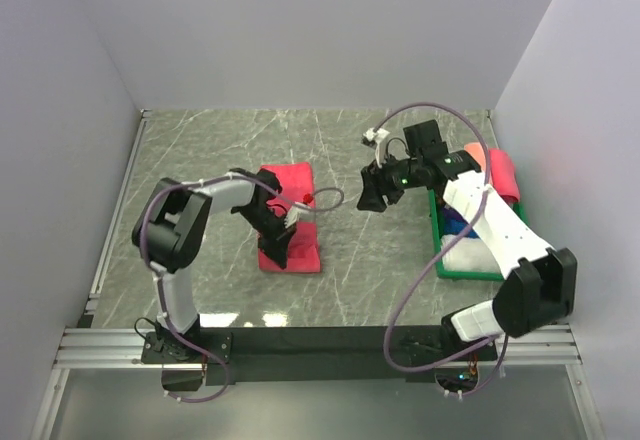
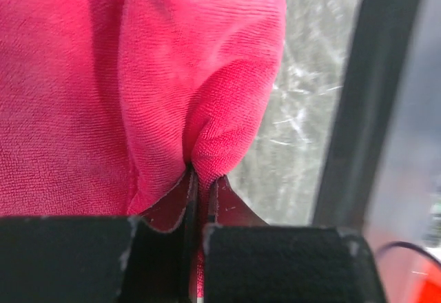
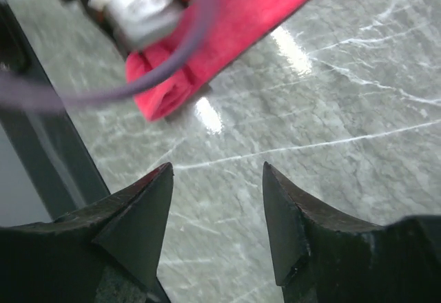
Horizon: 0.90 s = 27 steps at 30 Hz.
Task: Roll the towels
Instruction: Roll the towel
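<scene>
A crimson-red towel (image 1: 290,210) lies on the marble table, left of centre, partly folded over itself. My left gripper (image 1: 278,250) sits at the towel's near end, shut on a pinched fold of the red towel (image 2: 207,110) that bulges up from between the jaws. My right gripper (image 1: 372,192) hovers above bare marble to the right of the towel, apart from it, its fingers (image 3: 141,210) spread open with nothing between them. In the right wrist view the red towel (image 3: 227,27) shows at the top, partly hidden by the left arm's cable and connector.
A green bin (image 1: 470,272) at the right holds more towels, white and blue among them, and a pink rolled towel (image 1: 503,172) lies at its far end. White walls close the table in at the back and both sides. A dark rail (image 2: 358,96) runs along the near edge.
</scene>
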### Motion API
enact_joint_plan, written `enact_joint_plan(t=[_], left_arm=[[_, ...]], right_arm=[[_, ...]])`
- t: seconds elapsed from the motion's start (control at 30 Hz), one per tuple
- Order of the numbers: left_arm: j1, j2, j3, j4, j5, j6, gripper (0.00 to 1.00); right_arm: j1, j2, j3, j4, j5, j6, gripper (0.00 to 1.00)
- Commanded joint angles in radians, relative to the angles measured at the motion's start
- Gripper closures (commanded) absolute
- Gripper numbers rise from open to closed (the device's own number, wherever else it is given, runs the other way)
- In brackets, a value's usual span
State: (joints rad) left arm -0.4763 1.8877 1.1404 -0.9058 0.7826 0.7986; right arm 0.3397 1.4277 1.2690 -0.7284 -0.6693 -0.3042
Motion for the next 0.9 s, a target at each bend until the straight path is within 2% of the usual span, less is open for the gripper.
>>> enact_joint_plan(t=[0.0, 0.07, 0.1, 0.17, 0.2, 0.33, 0.47, 0.57, 0.87], left_arm=[[0.027, 0.146, 0.030, -0.136, 0.041, 0.076, 0.99], [0.051, 0.200, 0.073, -0.168, 0.046, 0.083, 0.99], [0.057, 0.212, 0.082, -0.174, 0.046, 0.083, 0.99], [0.067, 0.234, 0.097, -0.176, 0.038, 0.079, 0.99], [0.067, 0.240, 0.099, -0.176, 0.030, 0.077, 0.99], [0.067, 0.258, 0.104, -0.162, 0.030, 0.056, 0.99], [0.067, 0.263, 0.088, -0.140, 0.033, 0.034, 0.99], [0.067, 0.254, 0.067, -0.114, 0.029, 0.024, 0.99], [0.079, 0.269, 0.082, -0.105, 0.032, 0.016, 0.98]], right_arm=[[0.080, -0.079, -0.043, -0.043, 0.060, -0.122, 0.39], [0.161, -0.130, -0.112, 0.009, 0.127, -0.139, 0.39], [0.268, -0.144, -0.141, 0.041, 0.208, -0.139, 0.39], [0.370, -0.164, -0.215, 0.142, 0.270, -0.136, 0.39], [0.460, -0.150, -0.232, 0.182, 0.305, -0.133, 0.38], [0.643, -0.037, -0.250, 0.326, 0.483, -0.139, 0.36], [0.732, 0.059, -0.249, 0.484, 0.589, -0.159, 0.35], [0.760, 0.117, -0.253, 0.540, 0.603, -0.194, 0.34], [0.772, 0.247, -0.293, 0.561, 0.548, -0.251, 0.34]])
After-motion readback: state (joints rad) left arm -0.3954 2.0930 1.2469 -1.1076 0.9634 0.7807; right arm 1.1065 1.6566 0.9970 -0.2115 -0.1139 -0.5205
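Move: The right hand, empty and open, is up beyond and to the right of the towel's near end, which lies about 11 cm back, 16 cm left and 18 cm below it. The towel's far end is some 10 cm ahead, 17 cm left and also 18 cm below. The left hand already pinches the near end, so that end lies right at its fingertips, its middle about 1 cm to the right and 1 cm lower. The left fingers keep their pinch on the towel's near end, nearly in place, rolling about 20 degrees further forward and easing back roughly 1 cm. Meanwhile the open right hand swings back and left, then left and down, some 23 cm in all, turning counter-clockwise about 30 degrees and tipping further down, until its spread fingers hang over the near end beside the left gripper; contact isn't clear. ##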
